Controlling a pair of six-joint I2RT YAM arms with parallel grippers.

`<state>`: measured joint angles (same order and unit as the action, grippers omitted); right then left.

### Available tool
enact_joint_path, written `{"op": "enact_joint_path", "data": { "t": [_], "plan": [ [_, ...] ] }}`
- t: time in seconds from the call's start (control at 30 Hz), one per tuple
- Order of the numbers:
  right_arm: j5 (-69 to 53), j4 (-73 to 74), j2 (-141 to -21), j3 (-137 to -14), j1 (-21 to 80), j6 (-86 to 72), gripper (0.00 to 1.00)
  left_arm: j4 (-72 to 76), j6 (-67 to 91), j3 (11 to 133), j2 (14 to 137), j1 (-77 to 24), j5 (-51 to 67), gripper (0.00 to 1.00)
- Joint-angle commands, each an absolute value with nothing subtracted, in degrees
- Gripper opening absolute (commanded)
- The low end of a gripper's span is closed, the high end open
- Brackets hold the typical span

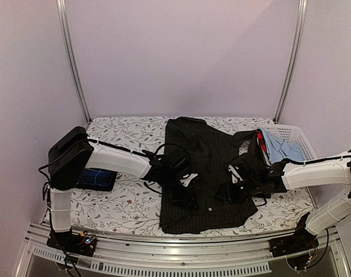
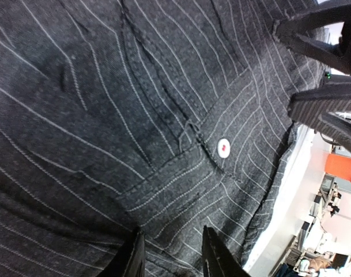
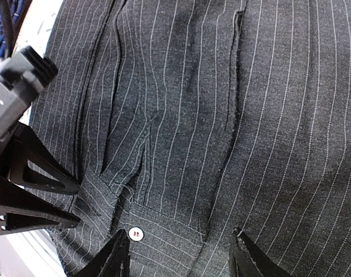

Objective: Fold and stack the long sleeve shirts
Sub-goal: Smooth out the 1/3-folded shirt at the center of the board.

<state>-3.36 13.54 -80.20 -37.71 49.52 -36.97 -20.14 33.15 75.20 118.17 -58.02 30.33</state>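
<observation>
The black pinstriped shirt (image 1: 204,167) lies spread in the middle of the table, partly folded, with a sleeve cuff and its white button (image 2: 223,148) on top near the front hem. The cuff and button (image 3: 135,234) also show in the right wrist view. My left gripper (image 1: 188,193) is open just above the cloth left of the cuff, its fingers (image 2: 132,259) apart with nothing between them. My right gripper (image 1: 230,190) is open just right of the cuff, fingers (image 3: 250,259) wide apart. The navy checked shirt (image 1: 97,178) lies folded at the table's left edge under my left arm.
A white basket (image 1: 299,138) at the back right holds light blue cloth and something red. The table has a floral cover (image 1: 129,202). The two grippers face each other closely over the shirt's front part; the metal table rail (image 1: 181,242) runs just below the hem.
</observation>
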Motion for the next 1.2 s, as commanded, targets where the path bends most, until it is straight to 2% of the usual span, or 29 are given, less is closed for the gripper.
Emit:
{"op": "enact_joint_path", "data": {
  "t": [0.0, 0.07, 0.3, 0.37, 0.6, 1.17],
  "plan": [
    [-1.51, 13.67, -78.40, -37.23, 49.94, -37.70, 0.57, -18.43, 33.93, 75.50, 119.11, -59.11, 32.31, 0.32],
    [-1.41, 13.46, -78.48, -37.27, 49.92, -37.62, 0.57, -18.43, 34.21, 75.61, 119.30, -59.20, 32.10, 0.29],
    [-1.23, 13.32, -78.45, -37.77, 49.95, -37.70, 0.56, -18.86, 34.95, 75.33, 116.92, -59.27, 31.04, 0.04],
    [-1.24, 13.30, -78.40, -38.28, 49.92, -37.54, 0.57, -19.30, 35.05, 75.26, 115.20, -59.24, 30.38, 0.00],
    [-1.23, 13.83, -79.25, -41.30, 49.93, -36.29, 0.56, -21.57, 35.67, 73.69, 109.79, -58.84, 28.90, 0.00],
    [-1.43, 14.74, -85.16, -49.57, 49.92, -33.11, 0.57, -19.94, 39.86, 54.78, 94.82, -58.31, 28.47, 0.00]
  ]
}}
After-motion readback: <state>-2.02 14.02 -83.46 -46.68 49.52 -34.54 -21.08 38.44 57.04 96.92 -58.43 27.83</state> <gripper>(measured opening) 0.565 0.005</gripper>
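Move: The cuff of the folded-in sleeve lies right at the left fingertips, its near end about 1 cm to the right and 1 cm below. Its white button is some 5 cm to the right of that hand, level with it fore and aft; the shirt's hem is about 9 cm back, and its left folded edge about 11 cm left. From the right hand, the cuff end lies roughly 10 cm left, 3 cm back and slightly below. The cuff's near end is pinched as the left fingers close fully, then lifted about 6 cm off the shirt and drawn left and somewhat back, about 7 cm towards the shirt's left edge, sinking a little while the grip stays shut. Meanwhile the right hand, fingers unchanged and still apart, rises some 4 cm off the shirt front and goes forward and left. ##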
